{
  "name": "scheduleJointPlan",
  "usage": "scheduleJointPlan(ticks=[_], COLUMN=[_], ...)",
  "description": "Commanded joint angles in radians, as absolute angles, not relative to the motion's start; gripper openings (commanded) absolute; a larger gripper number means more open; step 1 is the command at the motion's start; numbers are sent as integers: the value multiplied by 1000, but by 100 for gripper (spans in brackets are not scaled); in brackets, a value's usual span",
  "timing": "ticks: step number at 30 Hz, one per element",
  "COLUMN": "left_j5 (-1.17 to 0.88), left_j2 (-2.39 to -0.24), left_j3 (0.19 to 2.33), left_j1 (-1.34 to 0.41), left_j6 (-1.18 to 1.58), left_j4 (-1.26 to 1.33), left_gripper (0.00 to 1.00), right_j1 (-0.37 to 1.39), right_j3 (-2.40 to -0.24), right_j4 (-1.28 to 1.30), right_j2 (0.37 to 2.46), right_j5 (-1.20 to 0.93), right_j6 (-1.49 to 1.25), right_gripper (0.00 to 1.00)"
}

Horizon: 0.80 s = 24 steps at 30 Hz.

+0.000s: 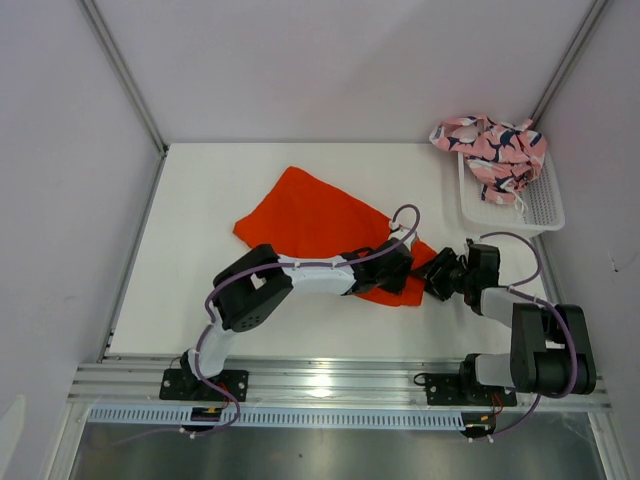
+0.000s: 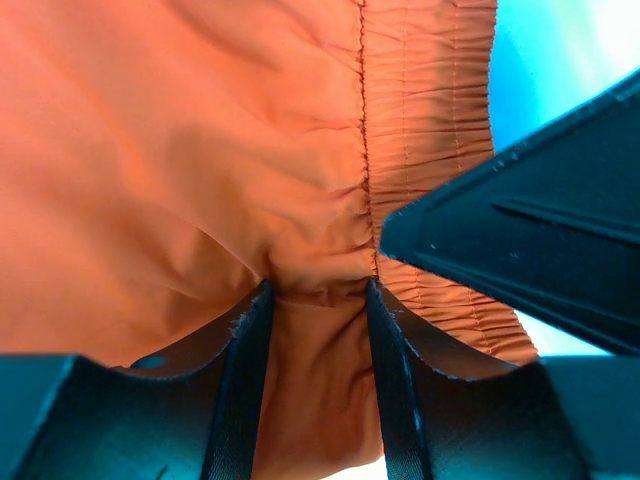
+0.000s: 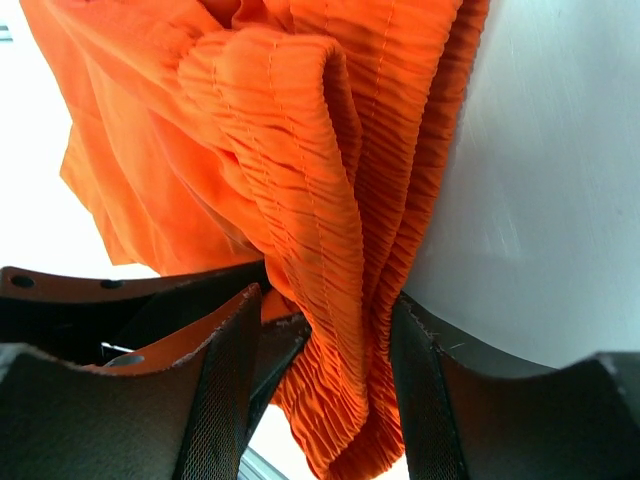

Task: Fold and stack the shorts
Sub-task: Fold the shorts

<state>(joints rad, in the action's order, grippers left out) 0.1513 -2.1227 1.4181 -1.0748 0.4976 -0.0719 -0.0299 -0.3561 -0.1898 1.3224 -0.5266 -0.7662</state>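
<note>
The orange shorts (image 1: 320, 225) lie spread on the white table, their elastic waistband end bunched at the near right. My left gripper (image 1: 403, 268) is part open over a fold of orange cloth (image 2: 200, 150) beside the waistband seam; the cloth fills the gap between its fingers (image 2: 318, 290). My right gripper (image 1: 432, 276) meets it from the right and is part open around the gathered waistband (image 3: 300, 150), which hangs doubled between its fingers (image 3: 325, 300). The pink printed shorts (image 1: 490, 150) lie heaped over the far end of the white basket (image 1: 545, 205).
The basket stands at the back right corner against the wall. Enclosure walls ring the table on three sides. The two wrists nearly touch; a dark finger of the right gripper (image 2: 520, 230) crosses the left wrist view.
</note>
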Motion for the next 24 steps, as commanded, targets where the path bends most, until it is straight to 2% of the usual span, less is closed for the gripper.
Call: scheduleJointPlan(ticks=[1, 8, 10, 17, 24], left_j5=[61, 22, 23, 23, -35], left_j2=[-2143, -2141, -2140, -2088, -1855], left_j3=[1381, 1365, 1365, 1333, 1221], left_j1=[-1088, -1081, -1081, -1072, -967], left_j6=[523, 535, 535, 543, 554], left_j4=[-71, -46, -48, -51, -81], left_gripper=[46, 46, 46, 46, 50], right_j1=[-25, -23, -23, -23, -3], right_j3=[-406, -452, -465, -551, -768], right_j4=[-233, -274, -281, -163, 192], right_j2=[1345, 1416, 1448, 1482, 1477], right_j5=[-525, -517, -522, -474, -338], right_j6=[-770, -762, -762, -677, -476], right_gripper=[55, 54, 50, 10, 2])
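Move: The waistband end of the folded orange shorts already runs between the right hand's half-open fingers, its middle about 1 cm ahead, 1 cm left and 1 to 2 cm below. The shorts' middle is roughly 11 cm ahead of that hand and 24 cm left. The white basket stands about 19 cm ahead and 19 cm right. From the left hand, the waistband is some 2 cm ahead and 5 cm right, slightly below; the shorts' middle is about 13 cm ahead, 18 cm left. The waistband gets pinched by the right hand, which slides forward low over the table, closes its half-open fingers on it nearly shut, then rises slightly while still going forward, about 4.5 cm in all, its left side dipping some 10 degrees. The left hand, first creeping slightly right on the cloth, turns back near the end, moving about 2 cm left and rising nearly as much, fingers still half open. ##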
